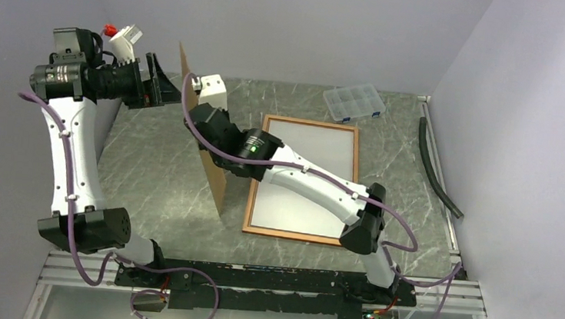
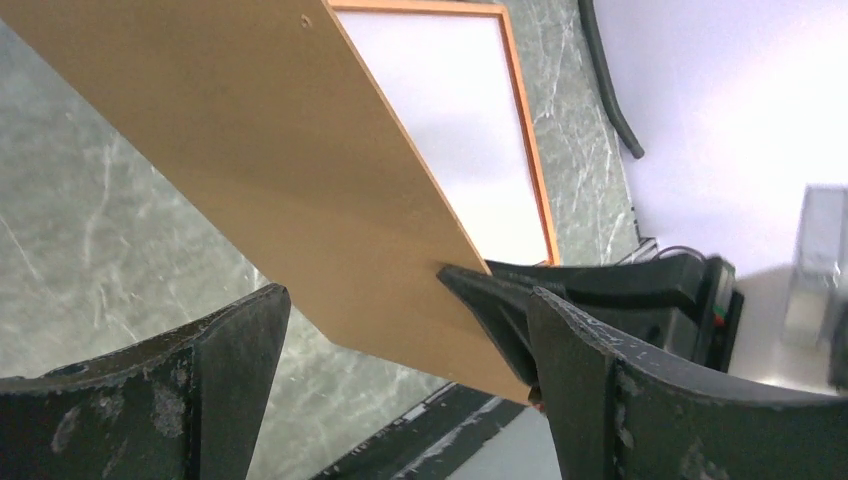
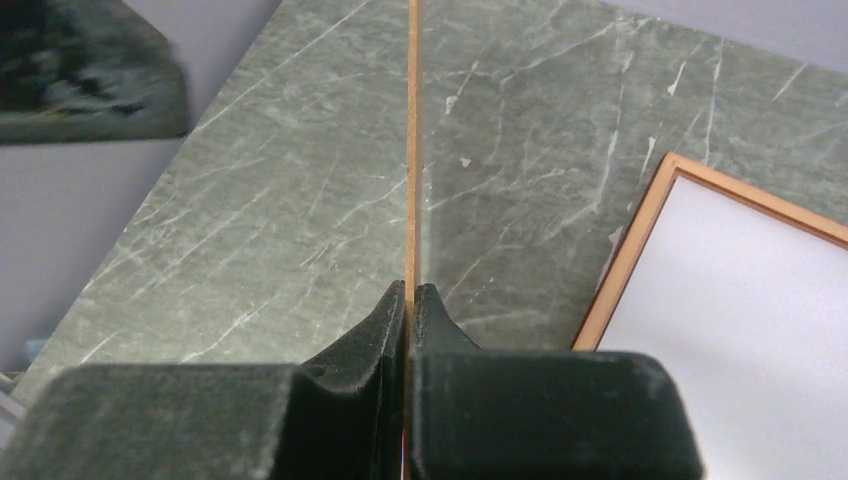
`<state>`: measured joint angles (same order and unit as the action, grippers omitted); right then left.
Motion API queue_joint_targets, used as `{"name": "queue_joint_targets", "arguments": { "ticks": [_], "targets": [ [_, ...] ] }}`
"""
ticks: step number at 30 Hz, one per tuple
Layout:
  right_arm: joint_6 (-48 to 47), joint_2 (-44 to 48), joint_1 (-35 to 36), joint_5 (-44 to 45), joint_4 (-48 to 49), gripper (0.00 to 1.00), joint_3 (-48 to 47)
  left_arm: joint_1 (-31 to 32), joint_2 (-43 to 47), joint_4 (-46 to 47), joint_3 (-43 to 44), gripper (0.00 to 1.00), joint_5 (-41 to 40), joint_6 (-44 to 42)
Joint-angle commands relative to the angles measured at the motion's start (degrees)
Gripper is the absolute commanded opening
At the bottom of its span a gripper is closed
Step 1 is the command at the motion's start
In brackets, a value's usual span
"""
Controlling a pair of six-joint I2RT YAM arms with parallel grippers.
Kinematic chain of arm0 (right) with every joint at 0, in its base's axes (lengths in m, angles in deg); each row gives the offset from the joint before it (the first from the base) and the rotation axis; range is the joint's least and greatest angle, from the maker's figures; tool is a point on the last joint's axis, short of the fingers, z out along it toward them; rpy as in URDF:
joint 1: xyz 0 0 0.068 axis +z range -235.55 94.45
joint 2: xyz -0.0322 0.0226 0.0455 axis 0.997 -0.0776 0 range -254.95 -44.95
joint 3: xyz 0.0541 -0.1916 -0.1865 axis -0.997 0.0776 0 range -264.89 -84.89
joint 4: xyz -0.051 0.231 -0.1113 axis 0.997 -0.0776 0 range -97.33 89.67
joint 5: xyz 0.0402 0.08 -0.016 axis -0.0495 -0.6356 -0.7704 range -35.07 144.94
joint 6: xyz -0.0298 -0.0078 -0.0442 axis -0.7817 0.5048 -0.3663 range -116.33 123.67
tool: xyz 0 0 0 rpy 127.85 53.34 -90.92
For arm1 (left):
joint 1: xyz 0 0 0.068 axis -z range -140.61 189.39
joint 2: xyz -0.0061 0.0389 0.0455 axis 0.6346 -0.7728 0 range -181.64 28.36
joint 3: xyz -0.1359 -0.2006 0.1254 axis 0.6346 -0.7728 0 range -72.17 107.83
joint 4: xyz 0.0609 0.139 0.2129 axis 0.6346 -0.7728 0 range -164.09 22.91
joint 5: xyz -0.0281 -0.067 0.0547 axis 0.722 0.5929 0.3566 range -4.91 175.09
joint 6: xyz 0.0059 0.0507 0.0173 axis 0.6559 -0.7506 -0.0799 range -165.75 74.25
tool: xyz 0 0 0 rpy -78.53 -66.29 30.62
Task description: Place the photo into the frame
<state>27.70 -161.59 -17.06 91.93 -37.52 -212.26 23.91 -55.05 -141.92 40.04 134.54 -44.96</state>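
The frame (image 1: 313, 121) lies flat on the table, its thin reddish-brown border around a plain white sheet (image 1: 319, 151); no printed side of the photo shows. My right gripper (image 1: 204, 122) is shut on a brown backing board (image 1: 214, 180), which stands on edge left of the frame. In the right wrist view the fingertips (image 3: 411, 292) pinch the board's thin edge (image 3: 412, 150), with the frame's corner (image 3: 625, 260) to the right. My left gripper (image 1: 161, 81) hangs open by the board's far upper end. In its view the fingers (image 2: 405, 295) stand wide apart with the board (image 2: 250, 130) beyond them.
A small clear compartment box (image 1: 354, 102) sits behind the frame at the back. A black hose (image 1: 437, 169) runs along the right wall. The white block (image 1: 214, 90) by the board is the camera mount on my right gripper's wrist. Walls close in the left, back and right sides.
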Motion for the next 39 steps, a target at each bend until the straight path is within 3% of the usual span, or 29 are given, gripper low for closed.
{"name": "queue_joint_targets", "arguments": {
  "ticks": [1,7,14,25,39],
  "targets": [
    [1.6,-0.9,0.9,0.9,-0.3,0.00,-4.7,0.9,0.2,5.9,-2.1,0.94,-3.0,9.6],
    [3.5,-1.2,0.9,-0.5,1.4,0.00,-4.1,2.7,-2.4,7.4,-0.6,0.94,-12.7,13.5],
    [5.8,-4.2,1.1,-3.0,1.1,0.00,-6.7,5.2,-6.1,5.3,-0.9,0.94,-24.4,11.2],
    [8.3,-6.9,1.4,-8.3,1.7,0.00,-10.2,10.6,-7.2,7.1,-0.8,0.93,-28.4,10.3],
    [8.6,-7.2,2.0,-11.1,2.4,0.00,-13.3,14.4,-8.0,1.5,-0.8,0.59,-38.6,4.2]
  ]
}}
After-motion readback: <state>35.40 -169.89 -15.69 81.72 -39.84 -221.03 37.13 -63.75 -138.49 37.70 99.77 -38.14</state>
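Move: My right hand still pinches the upright photo with its brown back to the left. The photo's far upper edge lies about 6 cm ahead of my open left hand, 6 cm to its right and 5 cm below. From my right hand that far edge is roughly 9 cm ahead, 3 cm left and 1 cm up. The empty frame lies flat about 24 cm to the right of my right hand, level with it fore and aft and some 31 cm below. I bring my left hand down about 9 cm and forward 5 or 6 cm to the photo's far upper edge, turning the wrist some 25 degrees, and near the end its wide-open fingers begin to close around that edge. Meanwhile my right hand keeps its pinch and carries the photo towards the left hand, about 6 cm left and slightly back and down. ##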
